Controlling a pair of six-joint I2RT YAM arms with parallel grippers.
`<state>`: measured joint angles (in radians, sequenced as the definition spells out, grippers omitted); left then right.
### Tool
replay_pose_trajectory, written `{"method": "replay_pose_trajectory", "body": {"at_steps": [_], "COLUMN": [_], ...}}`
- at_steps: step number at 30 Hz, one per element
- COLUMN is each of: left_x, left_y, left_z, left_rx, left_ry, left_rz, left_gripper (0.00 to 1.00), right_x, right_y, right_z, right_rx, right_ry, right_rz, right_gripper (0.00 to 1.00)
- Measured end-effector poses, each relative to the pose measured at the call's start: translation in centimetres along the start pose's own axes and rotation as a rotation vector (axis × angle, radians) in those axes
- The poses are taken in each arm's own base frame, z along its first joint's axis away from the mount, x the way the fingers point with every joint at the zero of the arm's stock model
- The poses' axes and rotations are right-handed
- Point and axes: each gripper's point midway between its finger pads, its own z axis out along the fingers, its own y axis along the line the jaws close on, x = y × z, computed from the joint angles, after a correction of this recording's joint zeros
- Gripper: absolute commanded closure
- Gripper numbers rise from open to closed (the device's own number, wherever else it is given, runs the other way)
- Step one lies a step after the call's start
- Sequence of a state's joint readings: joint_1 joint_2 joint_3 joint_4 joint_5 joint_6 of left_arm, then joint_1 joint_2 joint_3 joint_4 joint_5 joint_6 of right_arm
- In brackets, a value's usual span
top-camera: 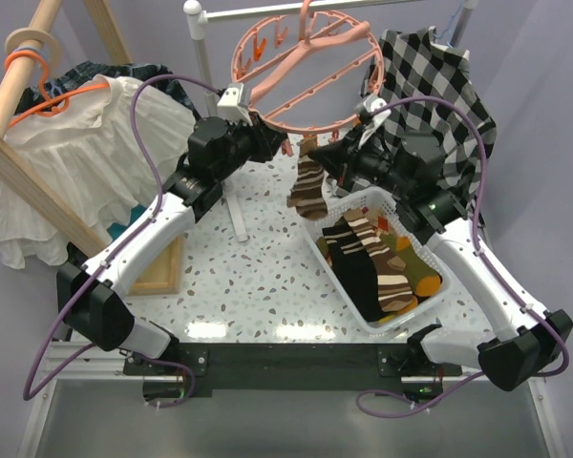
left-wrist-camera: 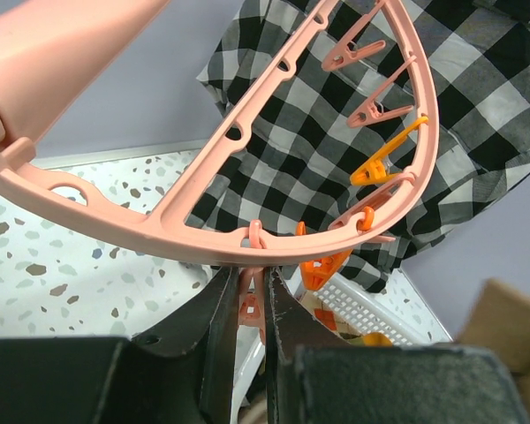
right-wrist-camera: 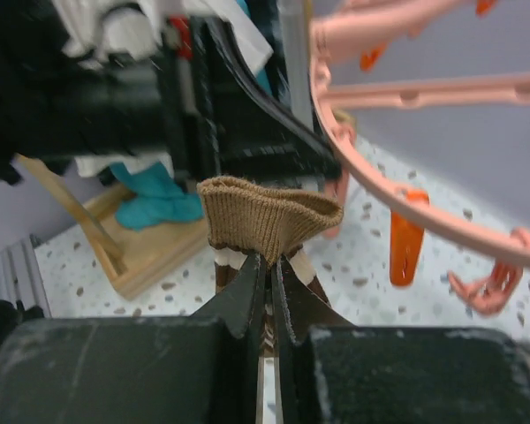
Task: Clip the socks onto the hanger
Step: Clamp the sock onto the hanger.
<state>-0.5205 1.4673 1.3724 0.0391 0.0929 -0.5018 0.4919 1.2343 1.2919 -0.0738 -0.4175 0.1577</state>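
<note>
The salmon-pink round hanger (top-camera: pixel 306 72) hangs from a rail at the back. Under its near rim my left gripper (top-camera: pixel 272 143) is shut on a small pink clip (left-wrist-camera: pixel 250 305), squeezed between the fingers just below the ring (left-wrist-camera: pixel 203 243). My right gripper (right-wrist-camera: pixel 269 265) is shut on the tan cuff of a brown striped sock (right-wrist-camera: pixel 265 216). That sock (top-camera: pixel 310 186) dangles beside the clip, under the ring's front edge. More socks (top-camera: pixel 377 262), striped, black and olive with orange, lie in the white basket (top-camera: pixel 336 279).
A black-and-white checked shirt (top-camera: pixel 439 86) hangs behind the right arm. At the left, a white blouse (top-camera: pixel 95 143) on an orange coat hanger hangs from a wooden rack (top-camera: pixel 38 181). Orange clips (left-wrist-camera: pixel 322 269) dangle from the ring next to the held one.
</note>
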Motion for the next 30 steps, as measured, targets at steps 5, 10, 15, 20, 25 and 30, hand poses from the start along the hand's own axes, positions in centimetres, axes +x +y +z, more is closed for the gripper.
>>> {"method": "replay_pose_trajectory", "body": {"at_steps": [5, 10, 15, 20, 25, 30], "left_x": [0.0, -0.1, -0.1, -0.1, -0.2, -0.2], "left_y": [0.1, 0.2, 0.2, 0.2, 0.1, -0.1], "left_z": [-0.1, -0.1, -0.1, -0.1, -0.2, -0.3], "left_rx": [-0.005, -0.011, -0.011, -0.011, -0.009, 0.002], "left_ry": [0.000, -0.003, -0.003, -0.003, -0.005, -0.003], "left_rz": [0.007, 0.009, 0.009, 0.009, 0.009, 0.010], "left_gripper": [0.87, 0.87, 0.87, 0.87, 0.88, 0.88], "right_x": [-4.3, -4.0, 2.9, 12.7, 15.7, 14.6], "right_y": [2.5, 4.0, 3.1, 0.4, -1.2, -2.0], "right_z": [0.1, 0.7, 3.0, 5.2, 6.3, 6.7], "right_rx": [-0.120, -0.198, -0.195, -0.135, -0.083, -0.055], "right_ry": [-0.152, -0.186, -0.070, 0.111, 0.160, 0.111], "right_rz": [-0.035, -0.038, 0.007, 0.073, 0.076, 0.020], "right_gripper": [1.00, 1.00, 1.00, 1.00, 1.00, 1.00]}}
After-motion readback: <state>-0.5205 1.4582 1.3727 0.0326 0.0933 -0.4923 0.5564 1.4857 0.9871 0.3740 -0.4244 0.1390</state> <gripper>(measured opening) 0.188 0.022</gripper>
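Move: Ahead of the right hand, which already holds the striped sock, is the pink clip that the left fingers are pinching: about 7 cm forward, 6 cm to its left and 4 cm below. An orange clip hangs on the same rim some 8 cm ahead, 1 cm left and 4 cm lower; another pink clip is about 9 cm ahead, 4 cm right and 4 cm lower. For the left hand the pinched clip is at its fingertips, about 1 cm ahead, 1 cm right and 1 cm lower. Swinging the sock down beside the ring, the right hand first rises about 5 cm while easing back and left, then sinks some 20 cm, going about 5 cm farther forward and ending well below the clip with a last slight lift. Its fingers stay shut on the sock's cuff, tipping up about 10 degrees and back down. The left hand stays put, still pinching the pink clip. ##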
